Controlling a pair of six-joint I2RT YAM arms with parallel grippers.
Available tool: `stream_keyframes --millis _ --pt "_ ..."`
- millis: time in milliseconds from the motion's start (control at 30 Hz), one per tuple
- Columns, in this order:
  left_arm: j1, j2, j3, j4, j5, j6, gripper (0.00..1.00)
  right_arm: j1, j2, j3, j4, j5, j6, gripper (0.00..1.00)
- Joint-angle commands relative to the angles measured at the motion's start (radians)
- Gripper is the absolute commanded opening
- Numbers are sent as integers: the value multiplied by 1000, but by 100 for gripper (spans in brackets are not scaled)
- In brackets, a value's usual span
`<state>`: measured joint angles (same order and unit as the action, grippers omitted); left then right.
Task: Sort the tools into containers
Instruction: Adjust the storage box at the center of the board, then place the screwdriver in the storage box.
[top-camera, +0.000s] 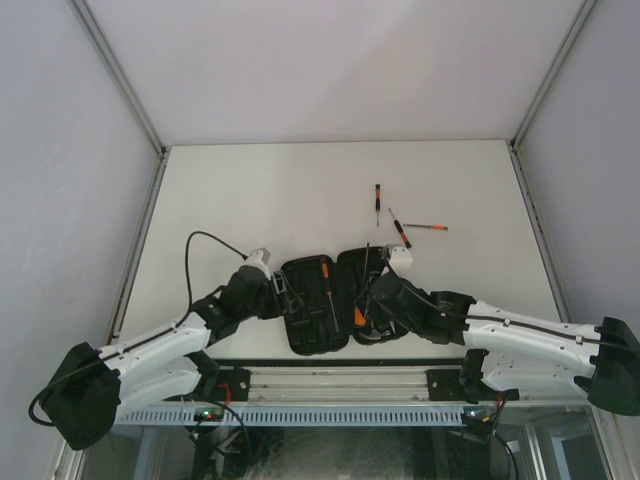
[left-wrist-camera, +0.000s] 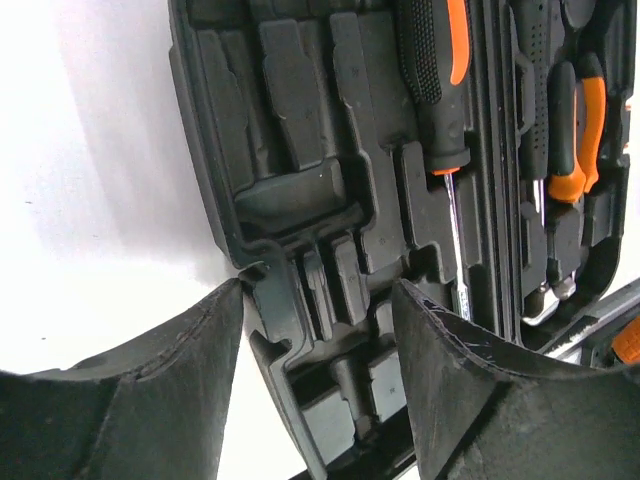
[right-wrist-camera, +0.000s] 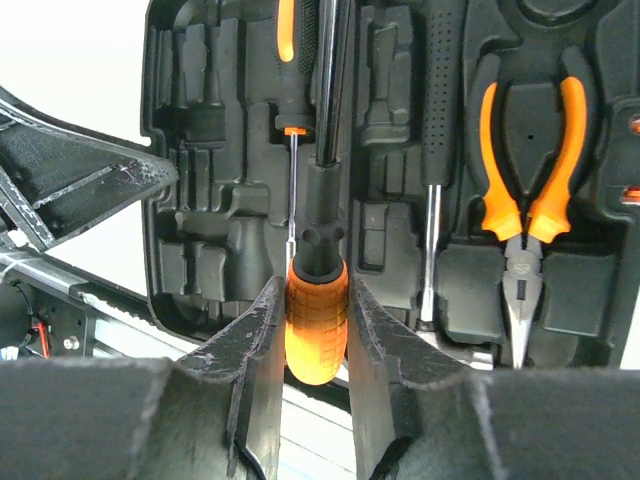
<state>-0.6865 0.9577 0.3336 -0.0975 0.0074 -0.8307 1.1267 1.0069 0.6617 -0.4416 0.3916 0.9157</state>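
Observation:
The black case (top-camera: 300, 335) lies open in the middle near the table's front edge. In its moulded slots rest orange-handled pliers (right-wrist-camera: 525, 150), an orange-and-black screwdriver (right-wrist-camera: 289, 60) and a black-handled tool (right-wrist-camera: 435, 120). My right gripper (right-wrist-camera: 315, 290) is shut on the orange butt of a long black-handled tool (right-wrist-camera: 318, 320) held over the case's hinge line. My left gripper (left-wrist-camera: 320, 300) is open, its fingers (left-wrist-camera: 180, 370) straddling the case's left rim (left-wrist-camera: 262, 330). Three thin screwdrivers (top-camera: 377, 197) (top-camera: 400, 228) (top-camera: 425, 227) lie on the table beyond the case.
A metal rail (top-camera: 330, 380) runs along the near edge between the arm bases. A black cable (top-camera: 195, 250) loops over the table behind the left arm. Frame posts and white walls close in the table on three sides.

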Motion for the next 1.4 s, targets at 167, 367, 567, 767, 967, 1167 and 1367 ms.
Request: stream_keyframes --millis 167,367,567,767,967,1167,1367 --pt "-104 54 5 112 -8 -75 63 12 38 43 64 -38 0 0" --pt "-104 -5 44 -34 -138 -39 65 3 100 69 131 -174 -81 0" --pt "-101 -76 75 -151 -232 0 67 10 256 177 84 -266 -139 0" --pt "-101 -100 79 -193 -254 18 66 14 381 265 25 -289 -148 0" --pt "-101 -115 61 -192 -258 11 66 18 474 333 -59 -283 -137 0" --pt "-100 -98 62 -182 -249 11 66 18 513 332 -76 -286 -118 0" --pt "-101 -85 65 -170 -241 12 65 18 548 332 -69 -306 -121 1"
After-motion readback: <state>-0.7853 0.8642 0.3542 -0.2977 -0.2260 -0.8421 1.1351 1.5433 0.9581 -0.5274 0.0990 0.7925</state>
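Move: The storage box's open left half has its middle about 6 cm right and 1 cm ahead of the left hand, 2 cm lower; the screwdriver already lying in it is 9 cm right and 4 ahead. From the right hand, holding another screwdriver, that half lies some 10 cm left, 1 cm back and 9 down; the laid screwdriver is 7 cm left and 3 ahead, the pliers 6 cm right and 2 back. Left hand pushes box 2 cm right, then withdraws left; right hand carries screwdriver 7 cm left, then down. ##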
